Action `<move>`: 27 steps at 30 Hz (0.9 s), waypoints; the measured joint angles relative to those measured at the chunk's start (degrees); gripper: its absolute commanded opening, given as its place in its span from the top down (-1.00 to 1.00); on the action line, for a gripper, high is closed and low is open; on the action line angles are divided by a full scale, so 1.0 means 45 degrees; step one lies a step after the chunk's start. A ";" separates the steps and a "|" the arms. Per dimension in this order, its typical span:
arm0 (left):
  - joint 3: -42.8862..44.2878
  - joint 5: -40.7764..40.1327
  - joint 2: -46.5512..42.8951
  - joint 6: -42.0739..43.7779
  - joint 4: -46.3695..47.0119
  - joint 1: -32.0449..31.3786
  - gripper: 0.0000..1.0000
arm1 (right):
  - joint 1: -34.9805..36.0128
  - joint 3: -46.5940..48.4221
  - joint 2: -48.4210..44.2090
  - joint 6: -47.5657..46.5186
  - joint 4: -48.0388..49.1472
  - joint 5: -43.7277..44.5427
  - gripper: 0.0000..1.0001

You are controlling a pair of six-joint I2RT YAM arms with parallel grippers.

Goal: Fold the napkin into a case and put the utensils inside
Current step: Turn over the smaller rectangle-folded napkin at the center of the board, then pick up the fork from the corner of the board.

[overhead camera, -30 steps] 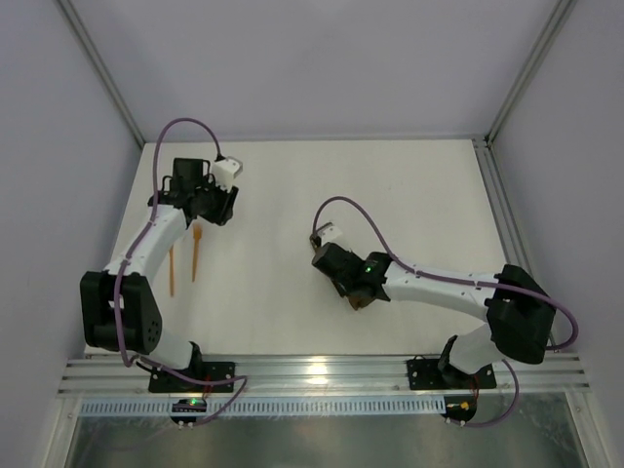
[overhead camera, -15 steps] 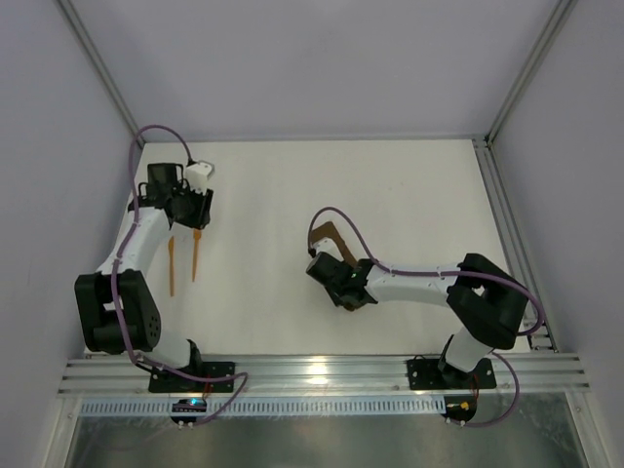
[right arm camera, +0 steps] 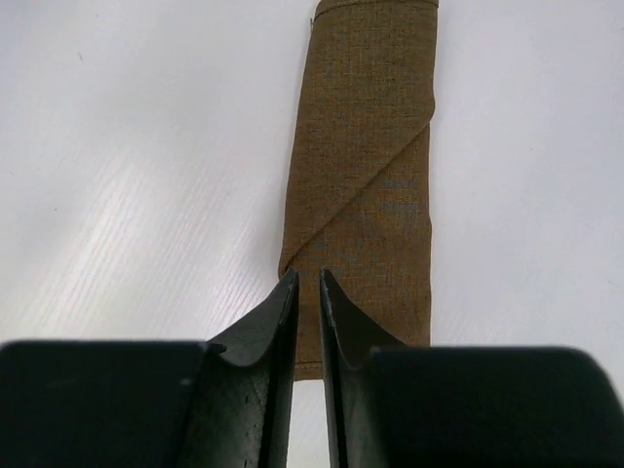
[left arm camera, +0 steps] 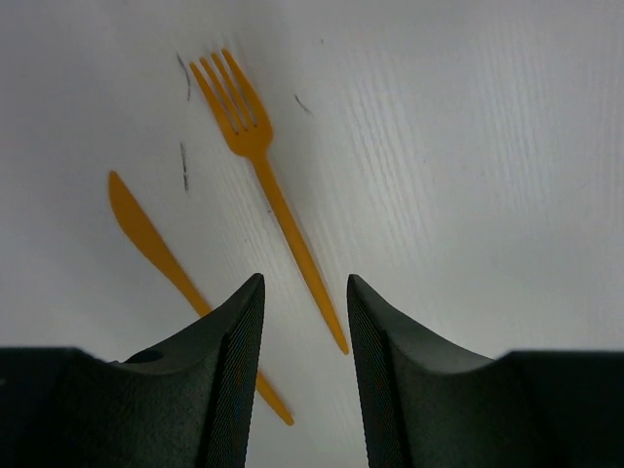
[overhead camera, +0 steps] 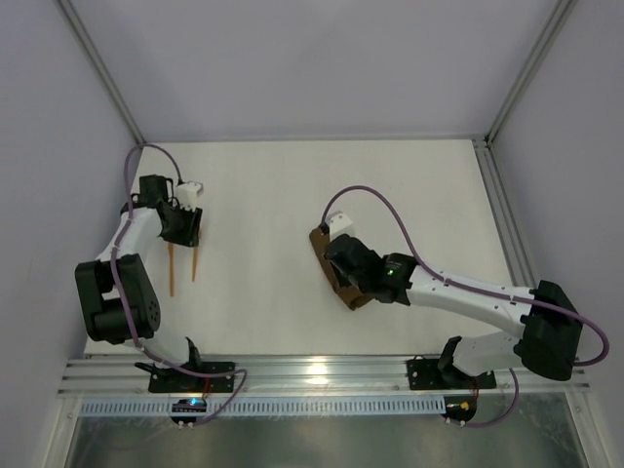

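The napkin lies folded into a narrow brown case point(right arm camera: 366, 166), flat on the white table point(right arm camera: 146, 195), with a diagonal fold across its face. My right gripper point(right arm camera: 307, 276) hovers over the case's near end, its jaws a narrow slit apart with nothing between them. From above, the case point(overhead camera: 318, 242) shows at both ends from under the right gripper point(overhead camera: 343, 263). The utensils are an orange fork point(left arm camera: 255, 161) and an orange knife point(left arm camera: 144, 234), side by side. My left gripper point(left arm camera: 304, 285) is open above the fork. From above, the left gripper point(overhead camera: 183, 228) sits at the far ends of the knife point(overhead camera: 172, 270) and fork point(overhead camera: 195, 263).
The white table point(overhead camera: 409, 185) is walled by pale panels with aluminium posts. A metal rail point(overhead camera: 322, 372) runs along the near edge by the arm bases. Purple cables loop over both arms.
My left arm has swung left and back toward me, ending over the utensils' far ends. My right gripper has parted its jaws slightly and shifted over the case, which now lies flat.
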 measured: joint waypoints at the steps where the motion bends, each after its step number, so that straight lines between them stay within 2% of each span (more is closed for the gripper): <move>1: -0.0010 -0.0092 0.0311 0.0049 -0.0185 0.0010 0.18 | -0.0029 0.0005 -0.0010 -0.0087 0.0112 0.0068 0.61; 6: -0.0578 -0.0680 0.1705 0.0170 -0.0301 -0.0024 0.19 | -0.0209 -0.0126 0.0253 -0.0393 0.0214 0.0194 0.60; 10: -0.0622 -0.1224 0.2069 0.0248 -0.0117 -0.0053 0.28 | -0.0321 -0.0316 0.0262 -0.0554 0.0277 0.0272 0.60; 12: -0.0505 -0.1477 0.2205 0.0296 -0.0097 -0.0097 0.52 | -0.0330 -0.0413 0.0257 -0.0563 0.0330 0.0321 0.60; 13: -0.0432 -0.1588 0.2293 0.0306 -0.0102 -0.0121 0.75 | -0.0330 -0.0471 0.0243 -0.0568 0.0350 0.0340 0.60; 15: -0.0272 -0.1724 0.2429 0.0384 -0.0112 -0.0160 0.98 | -0.0384 -0.0588 0.0189 -0.0568 0.0359 0.0325 0.59; 16: -0.0214 -0.1676 0.2467 0.0447 -0.0141 -0.0180 1.00 | -0.0423 -0.0665 0.0107 -0.0568 0.0379 0.0282 0.58; 19: -0.0393 -0.1360 0.2273 0.0942 0.0034 -0.0350 1.00 | -0.0835 -0.0879 -0.0423 -0.0665 0.0505 -0.0214 0.32; 20: -0.0563 -0.1248 0.2118 0.1107 0.0151 -0.0491 1.00 | -0.1098 -0.0918 -0.0670 -0.0787 0.0602 -0.0559 0.13; 24: -0.1258 -0.0525 0.1331 0.2171 -0.0102 -0.1724 1.00 | -0.2866 -0.0767 -0.1462 -0.1520 0.1384 -0.2943 -0.32; 27: -0.1370 -0.0384 0.0583 0.3594 -0.0748 -0.3162 1.00 | -0.4265 0.0024 -0.1224 -0.1923 0.1875 -0.5304 -0.45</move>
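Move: The fork lies lengthwise almost under the left hand, its middle about 2 cm ahead, 2 cm to the left and some 7 cm below. The knife's middle is roughly 3 cm back and 9 cm to the left of that hand, at the same depth. From the right hand, the folded napkin's middle is about 9 cm ahead, 2 cm left and 12 cm below. The left hand sinks about 7 cm and draws back some 3 cm as its fingers tip steeper, shuts them on the fork's handle towards its rear end, then swings about 8 cm right and a little back, rising 2 cm and turning some 30 degrees clockwise with the fork. The right hand first drifts slightly right and down, then climbs forward about 5 cm higher than it began, clear of the napkin, spreading its nearly shut fingers wide. ##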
